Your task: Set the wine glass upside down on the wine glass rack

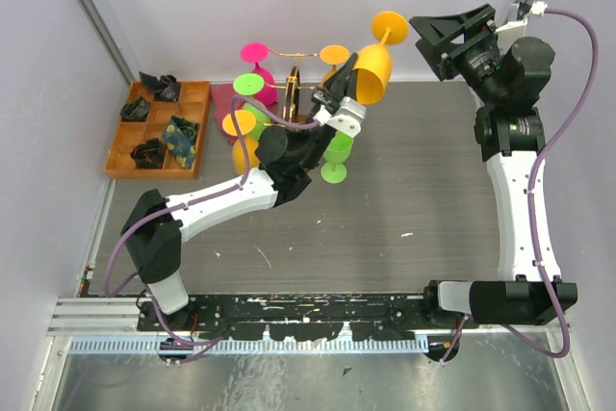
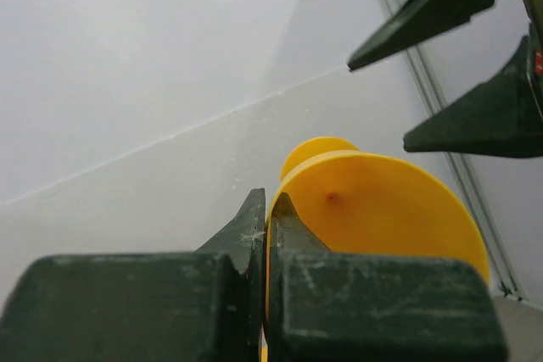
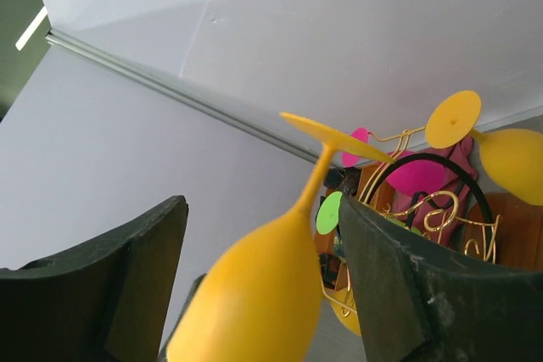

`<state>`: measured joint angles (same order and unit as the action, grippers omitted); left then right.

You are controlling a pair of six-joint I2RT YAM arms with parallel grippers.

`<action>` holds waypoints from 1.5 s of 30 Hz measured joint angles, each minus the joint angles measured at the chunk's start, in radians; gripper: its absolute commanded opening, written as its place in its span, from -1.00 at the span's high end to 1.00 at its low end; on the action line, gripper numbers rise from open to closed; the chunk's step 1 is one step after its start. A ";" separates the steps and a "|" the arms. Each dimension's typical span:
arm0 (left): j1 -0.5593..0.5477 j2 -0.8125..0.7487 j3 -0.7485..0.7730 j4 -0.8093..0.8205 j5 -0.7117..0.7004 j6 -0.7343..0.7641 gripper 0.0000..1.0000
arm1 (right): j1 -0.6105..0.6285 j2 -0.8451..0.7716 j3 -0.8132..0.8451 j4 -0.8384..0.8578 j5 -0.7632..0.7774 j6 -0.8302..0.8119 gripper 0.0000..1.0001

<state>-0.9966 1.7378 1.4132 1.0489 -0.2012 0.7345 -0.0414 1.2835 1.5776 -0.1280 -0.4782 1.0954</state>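
Observation:
A yellow wine glass (image 1: pixel 373 66) is held in the air, foot up and tilted, to the right of the gold wire wine glass rack (image 1: pixel 292 84). My left gripper (image 1: pixel 346 87) is shut on the rim of its bowl; in the left wrist view the jaws (image 2: pixel 267 209) pinch the yellow rim (image 2: pixel 382 218). My right gripper (image 1: pixel 428 45) is open just right of the glass's foot. In the right wrist view its fingers (image 3: pixel 263 205) stand wide on either side of the yellow bowl (image 3: pixel 254 294), apart from it. The rack (image 3: pixel 424 209) shows behind.
Pink (image 1: pixel 254 52), green (image 1: pixel 248 84) and orange (image 1: pixel 239 123) glasses hang on the rack, and another green one (image 1: pixel 334 172) is near my left wrist. An orange wooden compartment tray (image 1: pixel 154 127) with small dark items sits at the left. White walls close the back.

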 measured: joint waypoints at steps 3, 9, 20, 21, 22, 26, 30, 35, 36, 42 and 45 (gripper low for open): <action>0.012 0.003 0.013 0.048 0.001 -0.003 1.00 | 0.000 0.000 -0.010 0.000 -0.007 0.017 -0.47; 0.027 0.017 0.015 0.082 0.004 -0.018 1.00 | 0.000 0.007 -0.054 0.036 -0.046 0.081 -0.39; 0.045 0.043 0.020 0.096 0.006 -0.050 1.00 | 0.017 0.103 -0.060 0.156 -0.103 0.179 -0.32; 0.046 0.043 0.021 0.098 0.006 -0.051 1.00 | 0.021 0.109 -0.060 0.163 -0.105 0.184 -0.31; 0.047 0.044 0.022 0.098 0.006 -0.053 1.00 | 0.026 0.114 -0.060 0.168 -0.106 0.188 -0.31; 0.048 0.051 0.031 0.102 0.006 -0.058 1.00 | 0.047 0.136 -0.060 0.183 -0.109 0.199 -0.30; 0.048 0.055 0.033 0.103 0.006 -0.060 1.00 | 0.072 0.157 -0.060 0.198 -0.111 0.208 -0.26; 0.048 0.055 0.033 0.106 0.005 -0.063 1.00 | 0.106 0.191 -0.060 0.232 -0.115 0.223 -0.17; 0.048 0.055 0.033 0.106 0.005 -0.063 1.00 | 0.113 0.198 -0.060 0.237 -0.117 0.225 -0.15; 0.053 0.060 0.033 0.105 -0.008 -0.063 1.00 | 0.123 0.221 -0.060 0.278 -0.119 0.248 0.08; 0.053 0.060 0.033 0.105 -0.011 -0.063 1.00 | 0.123 0.222 -0.059 0.294 -0.122 0.253 0.23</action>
<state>-0.9440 1.7981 1.4460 1.1542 -0.2119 0.6720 0.0814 1.5055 1.5185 0.1658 -0.6006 1.3479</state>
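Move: The inverted yellow wine glass, rim pinched by the left hand, has its middle about 5 cm ahead, 9 cm left and 3 cm below the right hand. From the left hand, its middle is some 4 cm ahead, 5 cm right and 4 cm above. From the right hand, the yellow glass on the rack is roughly 12 cm ahead, 17 cm left and 28 cm down; the standing green glass is about 2 cm ahead, 16 cm left and 43 cm down. The yellow glass stays pinched at its rim by the left hand, which eases about 2 cm forward and slightly left, while the open right hand comes in for it: some 7 cm left, 5 cm forward and 5 cm down, turning counter-clockwise about 15 degrees. The right fingers narrow to roughly half open around the stem end of the bowl, below the foot; no touch can be made out. ##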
